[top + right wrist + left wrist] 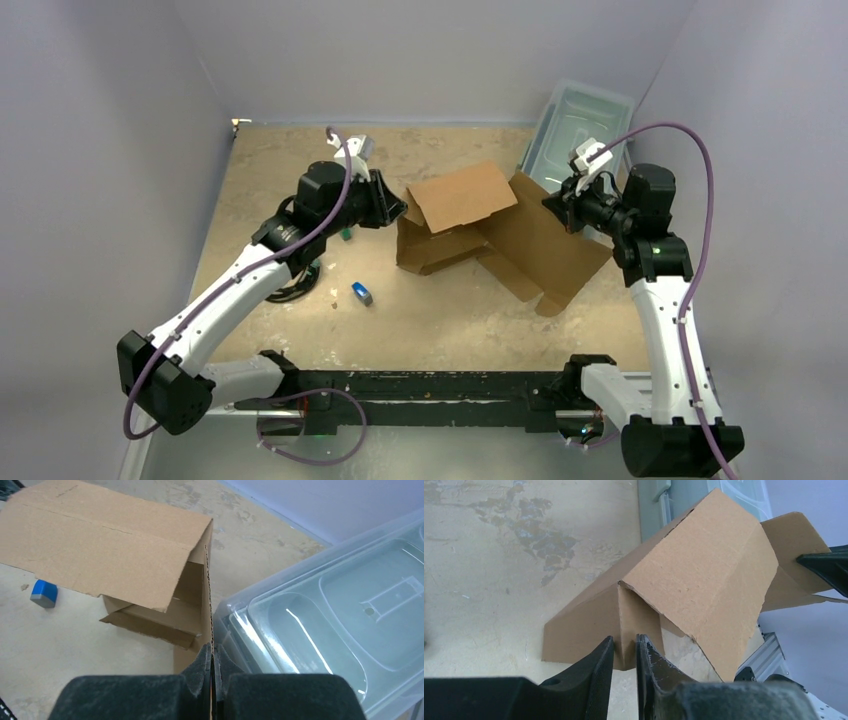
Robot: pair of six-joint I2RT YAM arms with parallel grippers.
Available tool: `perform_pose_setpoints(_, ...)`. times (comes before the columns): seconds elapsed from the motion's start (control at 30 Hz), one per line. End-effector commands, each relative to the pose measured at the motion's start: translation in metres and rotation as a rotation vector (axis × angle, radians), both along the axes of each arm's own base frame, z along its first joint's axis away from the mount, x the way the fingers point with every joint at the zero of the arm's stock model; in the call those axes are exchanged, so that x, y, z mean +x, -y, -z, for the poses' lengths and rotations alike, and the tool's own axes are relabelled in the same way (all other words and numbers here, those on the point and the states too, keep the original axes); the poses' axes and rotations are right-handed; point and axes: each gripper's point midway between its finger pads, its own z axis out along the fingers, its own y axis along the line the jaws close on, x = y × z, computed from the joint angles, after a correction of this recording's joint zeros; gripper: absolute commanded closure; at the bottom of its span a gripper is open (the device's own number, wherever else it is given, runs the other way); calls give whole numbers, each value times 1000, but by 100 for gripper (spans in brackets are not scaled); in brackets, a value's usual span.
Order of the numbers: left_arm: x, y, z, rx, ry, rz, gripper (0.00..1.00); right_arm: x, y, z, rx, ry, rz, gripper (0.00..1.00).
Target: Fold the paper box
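The paper box (470, 225) is brown corrugated cardboard, half formed in the middle of the table, with one wide flap (460, 195) raised over it and a flat panel spread to the right. My left gripper (397, 208) is at the box's left corner. In the left wrist view its fingers (625, 645) are drawn close on a folded cardboard corner (636, 625) standing between their tips. My right gripper (553, 205) is shut on the thin upright edge of the box's right panel (207, 605), which runs straight into its closed jaws (212, 652).
A clear plastic lidded bin (585, 115) stands at the back right, right behind the held panel (340, 605). A small blue block (361, 293) lies on the table in front of the box. A small green item (345, 236) lies under the left arm.
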Motion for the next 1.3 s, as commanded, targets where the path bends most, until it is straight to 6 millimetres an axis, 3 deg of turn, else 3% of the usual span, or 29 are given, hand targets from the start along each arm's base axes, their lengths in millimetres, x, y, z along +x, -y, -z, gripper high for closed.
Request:
perform_pose_setpoints(0.0, 7, 10, -16, -34, 34, -5, 80, -14, -21, -9, 43, 27, -134, 100)
perform_pose_setpoints(0.27, 20, 18, -27, -177, 34, -76, 81, -26, -32, -9, 61, 30, -220, 100)
perform_pose_setpoints(0.5, 19, 24, -48, -362, 48, -87, 77, -15, -18, 1, 34, 22, -113, 100)
perform_pose_setpoints(0.63, 18, 16, -46, -353, 53, -120, 71, -10, -10, 2, 22, 28, -59, 100)
perform_pose_setpoints(0.77, 17, 0, -29, -275, 63, -154, 63, -5, 1, 3, -3, 36, 11, 100)
perform_pose_setpoints(0.93, 1, -31, 2, -129, 69, -195, 52, -3, 5, 4, 11, 38, 58, 100)
perform_pose_setpoints(1.1, -31, -68, -3, -92, 143, -246, 39, 0, 8, 1, 9, 46, 73, 100)
perform_pose_setpoints(1.2, -55, -73, -3, -137, 159, -204, 37, 4, 10, -2, 0, 52, 83, 100)
perform_pose_setpoints(1.27, -69, -71, 7, -168, 138, -162, 37, 8, 11, -6, 2, 59, 91, 100)
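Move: My left fingers are already round the paper box's left corner tab, right at the hand point. From that hand, the lid flap lies about 13 cm right, 2 cm ahead and roughly level; the blue block is some 8 cm left, 5 cm back and 26 cm below, and the green block 12 cm left, 10 cm ahead and equally low. My right hand grips the side panel's edge at its hand point; the corner tab lies about 30 cm left of it, level fore-and-aft and 3 cm lower. Still round the corner tab, I work my left hand about 2 cm forward and right, after a slight dip, rolling its left side down some 15 degrees. Then I spread the fingers wide, let the tab go and draw back and left, away from the box, about 11 cm. My right hand keeps its pinch on the side panel, swinging 2 to 3 cm left and back, then returning. ##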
